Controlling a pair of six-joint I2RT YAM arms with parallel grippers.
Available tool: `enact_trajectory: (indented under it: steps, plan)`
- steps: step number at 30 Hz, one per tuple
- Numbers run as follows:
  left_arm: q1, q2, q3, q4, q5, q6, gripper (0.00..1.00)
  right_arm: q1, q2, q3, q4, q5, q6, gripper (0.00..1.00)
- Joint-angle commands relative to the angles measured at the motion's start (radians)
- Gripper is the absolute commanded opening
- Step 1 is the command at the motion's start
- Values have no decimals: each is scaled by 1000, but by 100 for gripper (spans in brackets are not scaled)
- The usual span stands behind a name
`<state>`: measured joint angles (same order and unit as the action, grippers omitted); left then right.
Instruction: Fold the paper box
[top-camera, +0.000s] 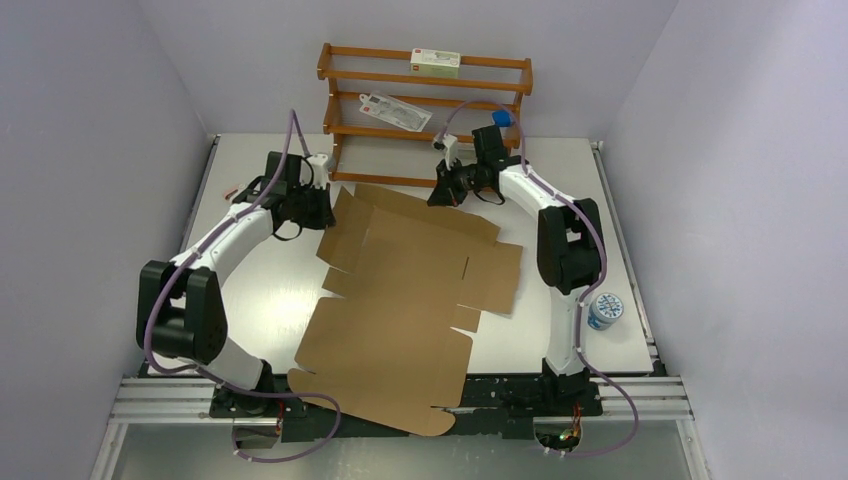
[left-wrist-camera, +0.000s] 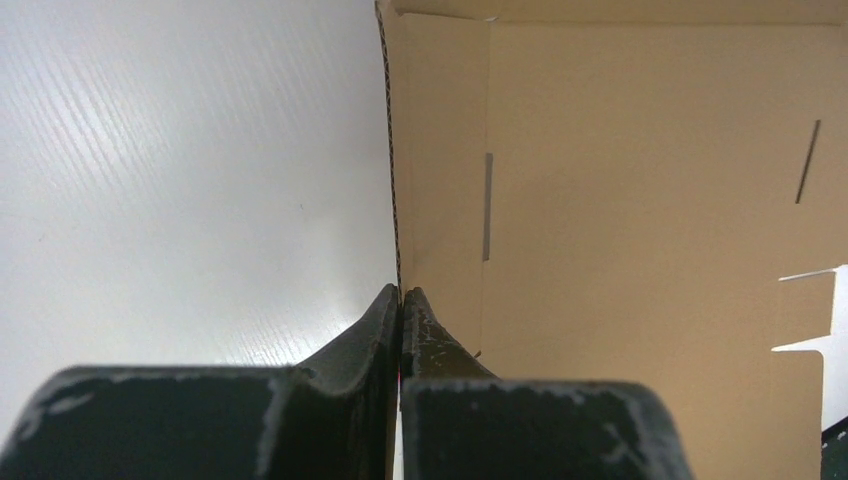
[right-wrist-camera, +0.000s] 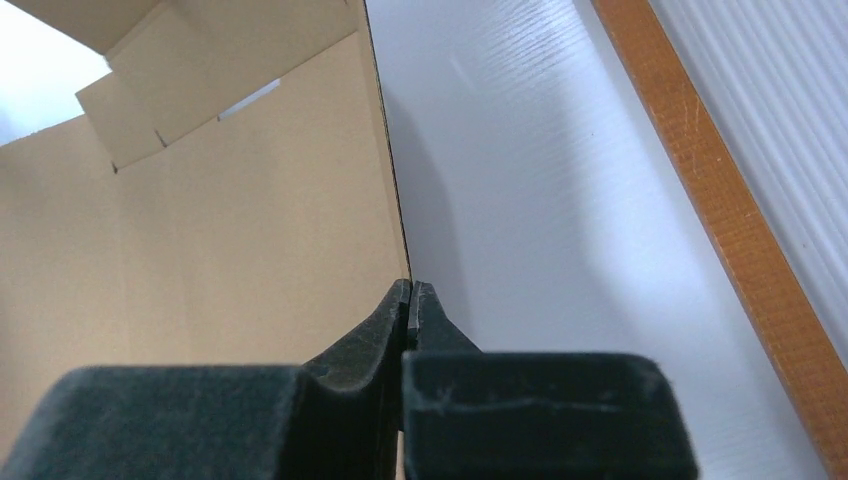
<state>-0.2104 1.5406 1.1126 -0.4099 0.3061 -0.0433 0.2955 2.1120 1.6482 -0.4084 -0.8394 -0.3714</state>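
Observation:
The paper box is a brown cardboard die-cut sheet lying mostly flat across the middle of the white table, with its near flap hanging over the front edge. My left gripper is at the sheet's far left flap. In the left wrist view that gripper is shut on the flap's thin edge, and the cardboard stands upright to its right. My right gripper is at the sheet's far edge. In the right wrist view it is shut on the edge of the cardboard.
An orange-brown wooden rack stands at the back, just behind the right gripper, holding white cartons. Its base rail runs close by in the right wrist view. A small white and blue tub sits at the table's right edge.

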Motion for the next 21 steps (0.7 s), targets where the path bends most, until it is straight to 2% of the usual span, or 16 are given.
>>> enact_trajectory:
  steps: [1,6,15,21]
  plan:
    - [-2,30,23,-17,-68,-19,5,-14,-48,-36,10,-30,10,0]
    - [27,86,33,-45,-114,-54,6,-27,-52,-56,27,-26,35,0]
    - [88,214,68,-71,-52,-81,9,-32,-64,-78,51,-56,34,0]
    - [88,224,69,-57,-23,-72,9,-24,-88,-92,16,-70,-20,0]
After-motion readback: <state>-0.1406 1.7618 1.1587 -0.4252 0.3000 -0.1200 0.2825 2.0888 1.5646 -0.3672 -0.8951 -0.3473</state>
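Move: The left hand still pinches the outer edge of the bent-up left side flap; the left slot, where that flap meets the main panel, lies about 5 cm to its right, 1 cm back and 6 cm lower, and the far flap's left corner about 8 cm ahead, 5 cm right and 3 cm below. From the right hand, already pinching the edge of the raised far flap, the left slot is some 14 cm left, 5 cm back and 5 cm below; the right slot is about 7 cm right, 12 cm back and 9 cm below. With the side flap's edge kept between its shut fingers, the left hand lowers it about 6.5 cm towards the table, easing some 2.5 cm left and a little forward while the fingers tip down roughly 10 degrees and turn slightly counter-clockwise. The right hand keeps its pinch on the far flap and nearly stays in place at first, then draws it back towards the base, ending about 1.5 cm back and slightly lower. ##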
